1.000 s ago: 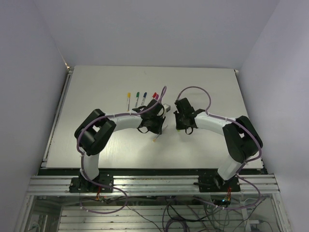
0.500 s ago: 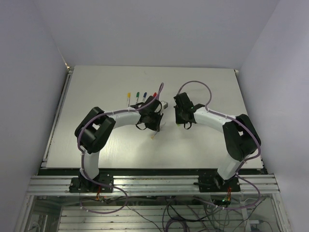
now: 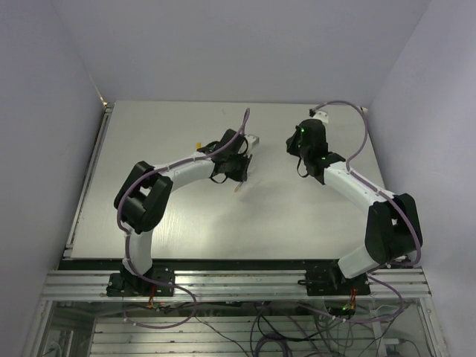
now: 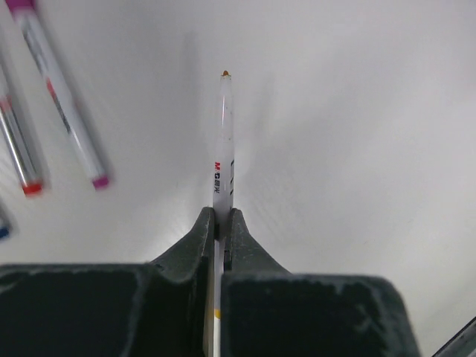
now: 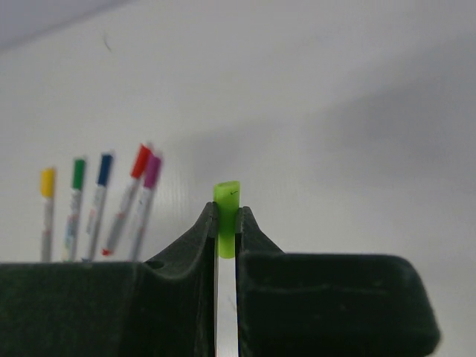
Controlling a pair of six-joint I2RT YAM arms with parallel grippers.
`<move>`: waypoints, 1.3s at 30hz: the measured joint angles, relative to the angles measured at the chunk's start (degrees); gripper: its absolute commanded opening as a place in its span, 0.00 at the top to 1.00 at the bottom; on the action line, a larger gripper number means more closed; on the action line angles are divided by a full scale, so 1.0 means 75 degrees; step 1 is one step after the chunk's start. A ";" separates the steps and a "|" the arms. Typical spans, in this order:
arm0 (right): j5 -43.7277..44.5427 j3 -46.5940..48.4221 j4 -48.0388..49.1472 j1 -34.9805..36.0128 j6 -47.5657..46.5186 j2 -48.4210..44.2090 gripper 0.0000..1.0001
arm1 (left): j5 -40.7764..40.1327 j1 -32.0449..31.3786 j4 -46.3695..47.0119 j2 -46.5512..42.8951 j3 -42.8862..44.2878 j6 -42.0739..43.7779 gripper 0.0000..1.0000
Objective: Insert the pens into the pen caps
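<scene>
In the left wrist view my left gripper (image 4: 223, 216) is shut on a thin white pen (image 4: 224, 149). Its small orange tip (image 4: 224, 73) points away from the jaws, above the table. My right gripper (image 5: 226, 212) is shut on a stubby light green pen cap (image 5: 227, 193), which sticks out between the fingertips. Seen from the top, the left gripper (image 3: 236, 177) is mid-table with the pen (image 3: 239, 187) poking toward the near side. The right gripper (image 3: 300, 165) is raised to its right, apart from it.
Several capped pens lie side by side on the white table: yellow (image 5: 47, 182), green (image 5: 78, 175), blue (image 5: 104, 169), red (image 5: 140, 160) and purple (image 5: 152, 169). From the top, only the yellow cap (image 3: 198, 146) shows beside the left arm.
The right arm has swung back and to the right, away from the left gripper, carrying the green cap. The left gripper has shifted toward the back, over the row of pens.
</scene>
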 measured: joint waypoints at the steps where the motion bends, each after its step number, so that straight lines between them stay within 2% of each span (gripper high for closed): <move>1: -0.0026 -0.0032 0.0265 -0.0067 0.0012 -0.0061 1.00 | 0.0029 0.0000 0.0087 0.0000 0.0184 0.0044 0.93; 10: -0.0574 -0.0571 0.2416 -0.0676 0.0323 -0.0388 1.00 | 0.0965 0.0052 0.2043 -0.0280 0.0268 0.0239 0.93; 19: -0.1233 -0.0796 0.3864 -0.0664 0.0510 -0.0434 1.00 | 0.2043 0.0364 0.4651 -0.0935 -0.0699 -0.0495 0.93; 39: -0.3337 -0.1716 0.6123 -0.0653 0.0694 -0.0889 1.00 | 0.2556 0.0405 0.5345 -0.1212 -0.0825 -0.1603 0.93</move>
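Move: The left hand, holding the pen some 5 cm above the table, has the light-green cap in the right fingers about 16 cm to its right, 9 cm ahead and 11 cm higher. Of the capped pens lying on the table, the purple-capped one is about 9 cm ahead and 2 cm left of the left hand, the red 9 ahead and 4 left. From the right hand, the held pen lies about 16 cm left, 7 cm back and 10 cm below. The left hand keeps its pinch on the pen and lifts it about 17 cm while drifting some 6 cm to the right towards the cap, its fingers swinging up from steeply down to nearly level so that the pen's tip comes up facing the cap. The right hand, still gripping the light-green cap, rises as well, by roughly 13 cm, going a little forward and right at first, then back and left towards the pen, as its fingers tip up some 35 degrees and turn left. ##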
